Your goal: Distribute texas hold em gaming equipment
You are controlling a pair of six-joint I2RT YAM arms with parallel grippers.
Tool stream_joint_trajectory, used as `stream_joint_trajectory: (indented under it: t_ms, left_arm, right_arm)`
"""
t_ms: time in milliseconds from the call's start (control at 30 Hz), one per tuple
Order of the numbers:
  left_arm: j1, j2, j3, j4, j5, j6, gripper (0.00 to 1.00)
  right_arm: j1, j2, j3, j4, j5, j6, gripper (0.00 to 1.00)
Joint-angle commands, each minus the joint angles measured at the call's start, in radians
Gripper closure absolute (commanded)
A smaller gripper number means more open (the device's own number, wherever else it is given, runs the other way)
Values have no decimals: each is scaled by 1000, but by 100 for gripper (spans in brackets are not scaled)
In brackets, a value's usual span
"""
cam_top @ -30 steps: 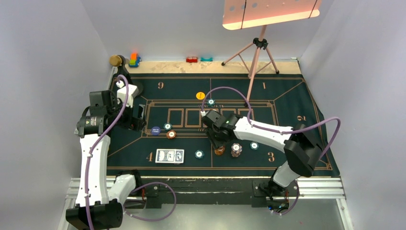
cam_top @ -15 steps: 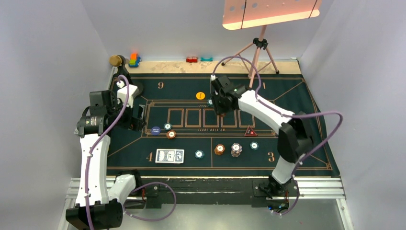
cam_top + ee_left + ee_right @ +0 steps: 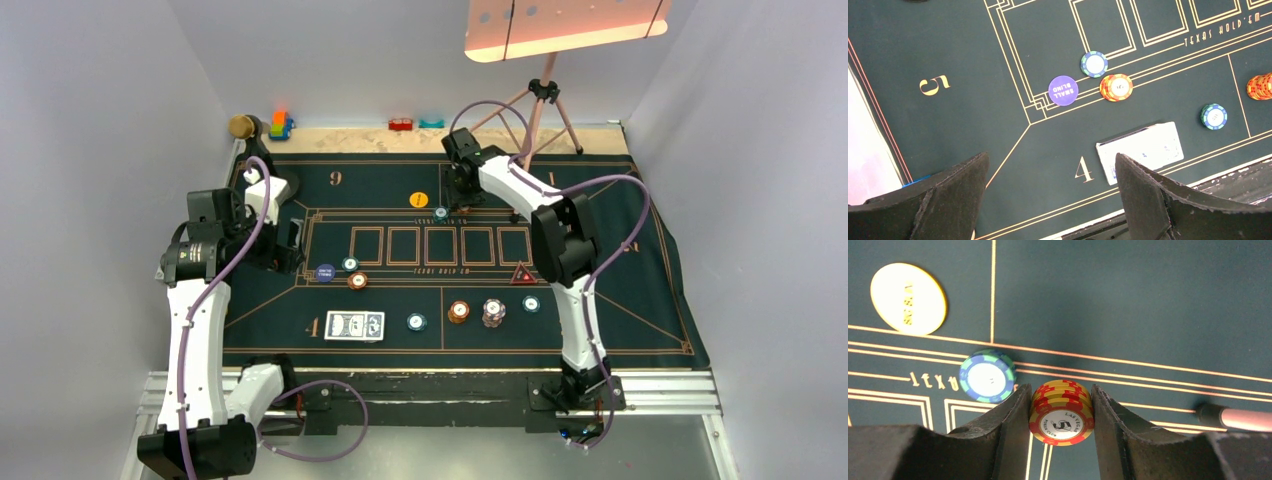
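My right gripper (image 3: 1060, 388) is shut on a short stack of orange-and-yellow chips (image 3: 1062, 415), held above the green mat. Below it lie a teal chip (image 3: 987, 375) and the yellow disc button (image 3: 908, 298). From above, this gripper (image 3: 462, 192) hangs over the mat's far side. My left gripper (image 3: 1051, 156) is open and empty above the "4" mark. Ahead of it are the card deck (image 3: 1140, 150), the dark-blue "small blind" button (image 3: 1063, 90), a teal chip (image 3: 1094, 64) and an orange chip (image 3: 1116, 87). The red triangle marker (image 3: 521, 274) lies just in front of the mat's rightmost card outline.
Near the front lie an orange stack (image 3: 458, 312), a pale stack (image 3: 493, 312) and teal chips (image 3: 416, 322) (image 3: 531, 304). A tripod stand (image 3: 535, 110) rises just right of my right gripper. Toy blocks (image 3: 281, 124) (image 3: 401, 124) sit beyond the mat.
My right arm has swung from the front-middle of the mat to its far side, carrying orange chips. The left arm has not moved.
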Motion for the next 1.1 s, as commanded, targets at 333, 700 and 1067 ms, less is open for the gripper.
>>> stream_joint_trajectory:
  t_ms: [333, 700, 1067]
  left_arm:
    - [8, -18, 10, 5, 9, 6, 0]
    - [9, -29, -12, 9, 9, 7, 0]
    - [8, -39, -16, 8, 8, 4, 0]
  right_arm:
    - [-26, 62, 63, 14, -12, -24, 78]
    - [-27, 99, 76, 15, -33, -23, 68]
    - [-27, 65, 139, -42, 7, -19, 19]
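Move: The right hand holds the short stack of orange chips just above its spot, bare cloth on the border lines about 4 cm below, 1 cm farther out and 1 cm to the right. The blue chips stand some 5 cm to this hand's left and 1 cm ahead; the big blind button lies about 11 cm left and 5 cm ahead, and a tripod foot roughly 13 cm to the right, level with the hand. From the idle left hand the spot is about 24 cm ahead, 38 cm right and 19 cm below. The right hand lowers the held orange chips about 3.5 cm onto the cloth beside the blue chips, first easing about 1 cm forward and 1 cm right as it sinks, then pausing briefly before going straight down the rest of the way. Holding there with the wrist almost unturned, it opens the fingers from about half to roughly four fifths and lets go of the stack, staying low around it. ##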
